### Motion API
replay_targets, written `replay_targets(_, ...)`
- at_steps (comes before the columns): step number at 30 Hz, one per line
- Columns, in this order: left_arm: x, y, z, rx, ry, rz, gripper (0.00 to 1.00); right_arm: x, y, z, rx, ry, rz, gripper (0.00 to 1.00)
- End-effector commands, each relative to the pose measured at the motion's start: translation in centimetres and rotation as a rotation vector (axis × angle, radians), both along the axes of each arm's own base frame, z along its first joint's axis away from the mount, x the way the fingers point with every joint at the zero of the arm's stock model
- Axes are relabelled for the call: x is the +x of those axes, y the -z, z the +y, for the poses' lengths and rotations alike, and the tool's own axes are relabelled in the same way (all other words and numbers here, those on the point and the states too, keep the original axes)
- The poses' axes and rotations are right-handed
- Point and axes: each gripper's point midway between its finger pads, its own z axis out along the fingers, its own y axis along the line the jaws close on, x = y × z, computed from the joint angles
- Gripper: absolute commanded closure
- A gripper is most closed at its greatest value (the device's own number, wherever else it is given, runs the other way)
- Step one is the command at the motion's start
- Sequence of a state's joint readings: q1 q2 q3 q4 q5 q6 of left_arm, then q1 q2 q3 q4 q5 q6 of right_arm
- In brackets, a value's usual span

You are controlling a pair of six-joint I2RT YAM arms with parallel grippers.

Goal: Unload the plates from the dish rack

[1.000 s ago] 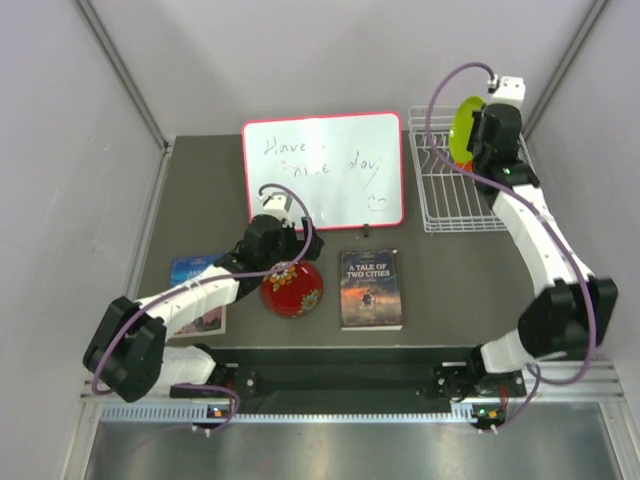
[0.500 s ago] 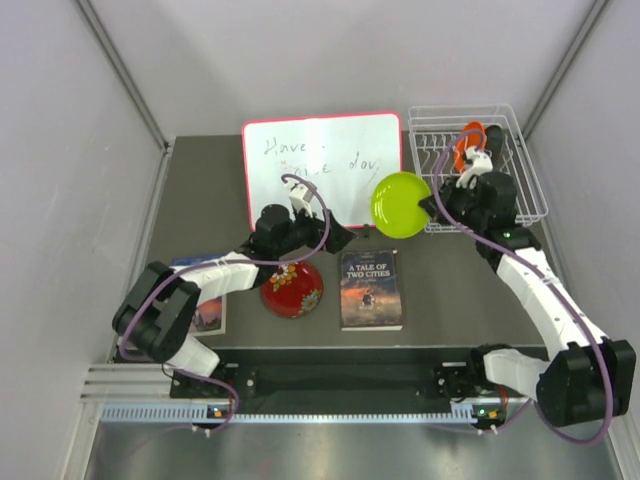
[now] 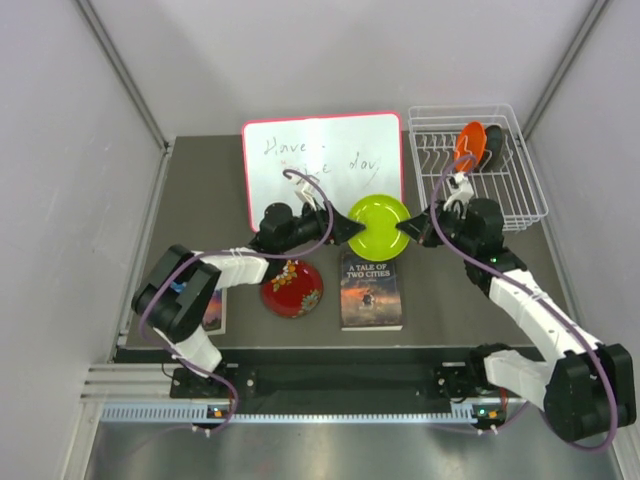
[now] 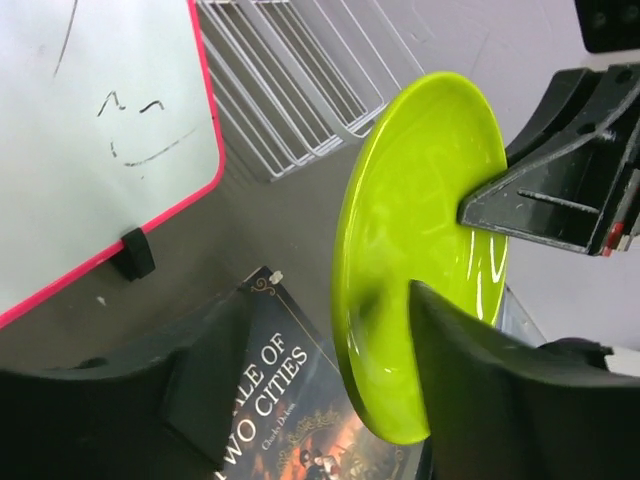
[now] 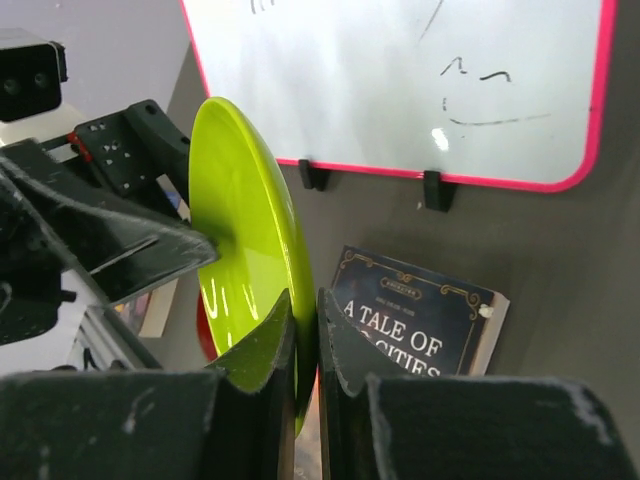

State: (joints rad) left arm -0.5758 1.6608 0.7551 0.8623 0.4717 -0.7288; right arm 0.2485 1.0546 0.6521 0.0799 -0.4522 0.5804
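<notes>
My right gripper (image 3: 405, 228) is shut on the right rim of the lime green plate (image 3: 378, 222) and holds it in the air over the book. In the right wrist view its jaws (image 5: 305, 312) pinch the plate's edge (image 5: 240, 220). My left gripper (image 3: 350, 228) is open, its fingers on either side of the plate's left rim (image 4: 430, 230), with a gap showing. The dark red flowered plate (image 3: 292, 288) lies on the table. The orange plate (image 3: 468, 145) stands in the white dish rack (image 3: 520, 190), with a dark plate (image 3: 493, 145) behind it.
The red-framed whiteboard (image 3: 322, 168) lies at the back, left of the rack. A book, "A Tale of Two Cities" (image 3: 371, 290), lies under the green plate. Another book (image 3: 212, 310) lies at the left under my left arm.
My right arm has carried the green plate from above the rack leftward to the middle. My left arm has swung right, away from the red plate, and its open jaws now straddle the green plate.
</notes>
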Motion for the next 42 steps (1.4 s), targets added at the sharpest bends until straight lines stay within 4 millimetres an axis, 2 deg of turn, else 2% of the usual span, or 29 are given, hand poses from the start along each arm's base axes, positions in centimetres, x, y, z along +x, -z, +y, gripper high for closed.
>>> replay_targets(1,-0.6,-2.8,-0.4,-0.111,0.033,-0.063,0.48,0.3,-3.3,1.7,0.091,-0.057,-0.109,1.0)
replay_targets(2,-0.5,-2.7,-0.2,-0.111,0.02,-0.055,0.82,0.3,-3.2,1.7,0.09,-0.056,-0.108,1.0)
replay_targets(3,-0.4,-2.6,-0.1,-0.106,0.011,-0.049,0.95,0.3,-3.2,1.7,0.087,-0.057,-0.108,1.0)
replay_targets(4,-0.4,-2.1,0.0,-0.095,0.009,-0.035,1.0,0.4,-3.1,1.7,0.085,-0.057,-0.107,1.0)
replay_targets(6,-0.4,-2.1,0.1,-0.079,0.001,-0.042,1.0,0.5,-3.1,1.8,0.082,-0.065,-0.105,1.0)
replay_targets(7,-0.5,-1.5,0.2,-0.061,-0.003,-0.024,1.0,0.6,-2.9,1.8,0.074,-0.067,-0.104,0.96)
replay_targets(8,-0.6,-1.8,0.4,-0.056,-0.012,-0.034,1.0,0.6,-2.9,1.8,0.064,-0.066,-0.101,0.86)
replay_targets(9,-0.2,-1.6,0.8,-0.043,-0.043,-0.031,1.0,1.1,-3.2,1.4,0.051,-0.04,-0.11,0.67)
replay_targets(11,-0.1,-0.7,1.8,0.028,-0.087,0.004,1.0,1.6,-2.7,0.4,-0.025,-0.002,-0.107,0.53)
replay_targets(12,0.3,-0.6,2.5,0.055,-0.13,0.007,1.0,3.0,-3.9,-0.9,-0.073,0.077,-0.139,0.46)
replay_targets(13,0.4,-0.5,3.2,0.082,-0.151,-0.005,1.0,3.3,-3.6,-2.1,-0.151,0.108,-0.143,0.4)
replay_targets(14,-0.2,-0.7,4.1,0.103,-0.168,0.009,1.0,3.7,-3.7,-3.1,-0.202,0.142,-0.14,0.37)
replay_targets(16,0.0,-0.4,6.1,0.141,-0.233,0.026,1.0,5.1,-5.5,-5.5,-0.306,0.241,-0.181,0.34)
replay_targets(17,-0.3,-1.6,7.1,0.136,-0.258,0.011,1.0,5.6,-6.0,-6.2,-0.329,0.263,-0.194,0.3)
replay_targets(19,-0.5,0.1,9.6,0.216,-0.34,0.07,1.0,6.8,-7.6,-7.6,-0.36,0.308,-0.228,0.29)
replay_targets(20,-1.0,-0.9,10.5,0.217,-0.365,0.055,1.0,7.2,-7.9,-8.1,-0.364,0.322,-0.234,0.28)
replay_targets(21,-1.5,0.1,11.6,0.258,-0.39,0.094,1.0,7.9,-8.4,-8.2,-0.36,0.323,-0.239,0.28)
replay_targets(22,-2.0,0.7,12.3,0.278,-0.409,0.11,1.0,8.4,-8.5,-9.2,-0.363,0.347,-0.235,0.28)
replay_targets(23,-2.4,0.1,13.3,0.277,-0.444,0.101,1.0,9.0,-9.3,-9.7,-0.362,0.363,-0.248,0.28)
replay_targets(25,-3.7,2.0,14.5,0.316,-0.472,0.166,1.0,10.2,-9.1,-11.3,-0.368,0.401,-0.228,0.28)
replay_targets(26,-4.2,1.6,15.1,0.308,-0.494,0.158,1.0,10.7,-9.8,-11.9,-0.369,0.418,-0.236,0.28)
replay_targets(27,-4.6,2.0,15.5,0.308,-0.503,0.169,1.0,11.5,-9.4,-12.5,-0.382,0.439,-0.223,0.28)
replay_targets(28,-5.5,3.6,16.0,0.322,-0.51,0.212,1.0,11.9,-9.5,-13.5,-0.391,0.466,-0.221,0.28)
replay_targets(29,-6.0,3.4,16.3,0.305,-0.52,0.207,1.0,12.4,-10.4,-14.0,-0.395,0.486,-0.233,0.28)
replay_targets(31,-7.0,5.1,17.0,0.314,-0.533,0.246,1.0,13.4,-10.2,-15.6,-0.42,0.529,-0.224,0.28)
replay_targets(32,-7.6,5.4,17.3,0.319,-0.535,0.257,1.0,13.9,-11.3,-15.9,-0.422,0.542,-0.243,0.28)
replay_targets(33,-8.0,5.7,17.5,0.323,-0.533,0.262,1.0,14.4,-10.7,-16.1,-0.431,0.548,-0.224,0.28)
replay_targets(34,-8.5,6.4,17.7,0.328,-0.535,0.283,1.0,14.8,-10.9,-18.0,-0.429,0.591,-0.214,0.28)
replay_targets(42,-9.3,7.7,21.6,0.388,-0.705,0.297,1.0,16.8,-10.9,-19.5,-0.408,0.606,-0.207,0.28)
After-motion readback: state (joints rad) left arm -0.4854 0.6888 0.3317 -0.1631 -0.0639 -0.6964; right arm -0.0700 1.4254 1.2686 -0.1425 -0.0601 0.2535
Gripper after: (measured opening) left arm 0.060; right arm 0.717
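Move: The green plate's middle lies about 6 cm to the right of the left hand, its rim between the open fingers, and about 6 cm to the left of the right hand, which holds the opposite rim. From the left hand the red plate is some 14 cm left, 8 back and 15 below; the book 4 right, 8 back and 15 below. From the right hand the orange plate is roughly 21 ahead, 20 right and 8 below, the dark plate 5 farther right. Nearly still at first, the left hand pinches the green plate's near rim and the right fingers then open and let go. Leftward about 20 cm, back some 10 and finally down 8, the left hand swings the plate over the red plate, turning counter-clockwise and tipping down. The emptied right hand heads right, forward and up, towards the orange plate. ##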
